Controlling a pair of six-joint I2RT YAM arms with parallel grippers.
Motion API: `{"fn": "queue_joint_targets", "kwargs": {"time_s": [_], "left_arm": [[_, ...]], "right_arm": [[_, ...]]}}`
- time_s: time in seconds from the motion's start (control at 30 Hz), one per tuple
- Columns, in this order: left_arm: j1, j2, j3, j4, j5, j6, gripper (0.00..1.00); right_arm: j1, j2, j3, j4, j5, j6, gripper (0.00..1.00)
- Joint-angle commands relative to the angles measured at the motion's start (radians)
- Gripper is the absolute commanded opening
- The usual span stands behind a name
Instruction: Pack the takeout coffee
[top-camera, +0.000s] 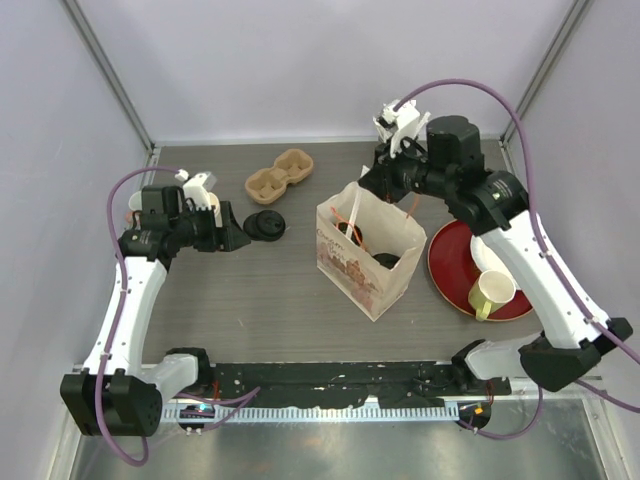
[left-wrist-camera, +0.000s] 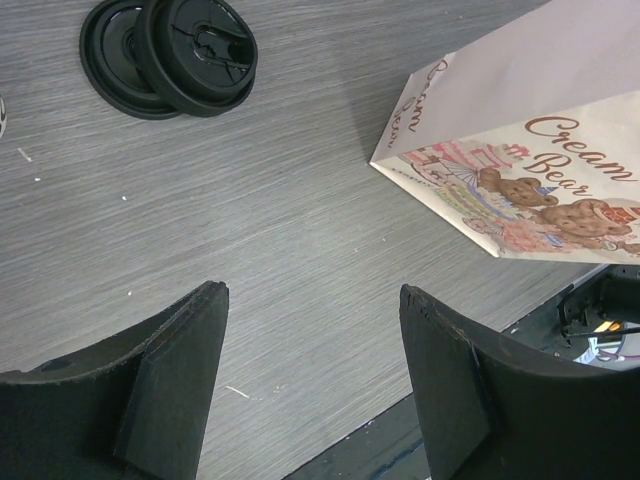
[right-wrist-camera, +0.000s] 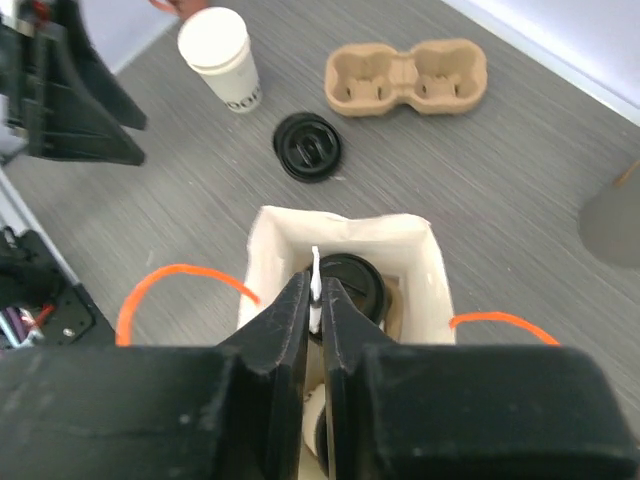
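Note:
The paper bag (top-camera: 372, 270) with orange handles stands open at mid-table. Inside it sits the takeout coffee (right-wrist-camera: 362, 287), only its black lid showing; a second black-lidded cup (top-camera: 387, 262) sits beside it. My right gripper (right-wrist-camera: 316, 278) hovers over the bag's mouth, shut on a thin white strip (right-wrist-camera: 315, 290) that hangs down toward the lid. The same gripper (top-camera: 360, 192) shows in the top view at the bag's far rim. My left gripper (left-wrist-camera: 312, 292) is open over bare table left of the bag, with nothing between its fingers.
Two loose black lids (left-wrist-camera: 170, 55) lie stacked left of the bag. A brown cardboard cup carrier (top-camera: 280, 175) lies at the back. A lidless cream paper cup (right-wrist-camera: 222, 55) stands by the left arm. A red plate (top-camera: 450, 255) at the right holds a yellow-green mug (top-camera: 492, 292).

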Motion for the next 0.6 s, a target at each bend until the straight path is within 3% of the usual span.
{"fn": "queue_joint_targets", "kwargs": {"time_s": [0.0,0.03,0.17,0.37,0.47,0.57], "left_arm": [[0.006,-0.035,0.007,0.026,0.015,-0.004,0.73],[0.006,-0.035,0.005,0.028,0.015,-0.001,0.73],[0.006,-0.030,0.001,0.032,0.017,-0.003,0.73],[0.006,-0.018,0.004,0.038,0.023,-0.006,0.73],[0.006,-0.015,0.004,0.038,0.023,-0.006,0.73],[0.006,-0.016,0.002,0.035,0.023,-0.006,0.73]], "right_arm": [[0.017,0.016,0.070,-0.029,0.092,-0.040,0.24],[0.018,0.016,0.080,-0.034,0.093,-0.044,0.36],[0.018,0.014,0.136,-0.049,0.171,-0.054,0.61],[0.018,0.086,0.295,-0.061,0.268,-0.045,0.67],[0.008,0.175,0.440,-0.074,0.432,-0.034,0.69],[-0.115,0.285,0.533,-0.075,0.416,-0.002,0.66]]}}
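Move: The paper bag stands almost straight below my right hand, which is still pinching the straw; the bag's middle is about 27 cm down and roughly 1 cm to the right. The straw holder is some 30 cm ahead and 9 cm right of me. The black lids lie about 16 cm ahead and 22 cm left, and the red plate 4 cm ahead and 28 cm right. From my idle left hand, the bag is level and some 26 cm to the right, its middle 9 cm lower. I spread my right fingers wide over the bag's mouth and let the straw go, dipping about 2 cm as they part. Then I lift up out of the bag's way, ending nearly 10 cm higher than I began, while easing some 5 cm forward and 4 cm right; my fingers tip upward and swing clockwise, nearly 20 degrees. ##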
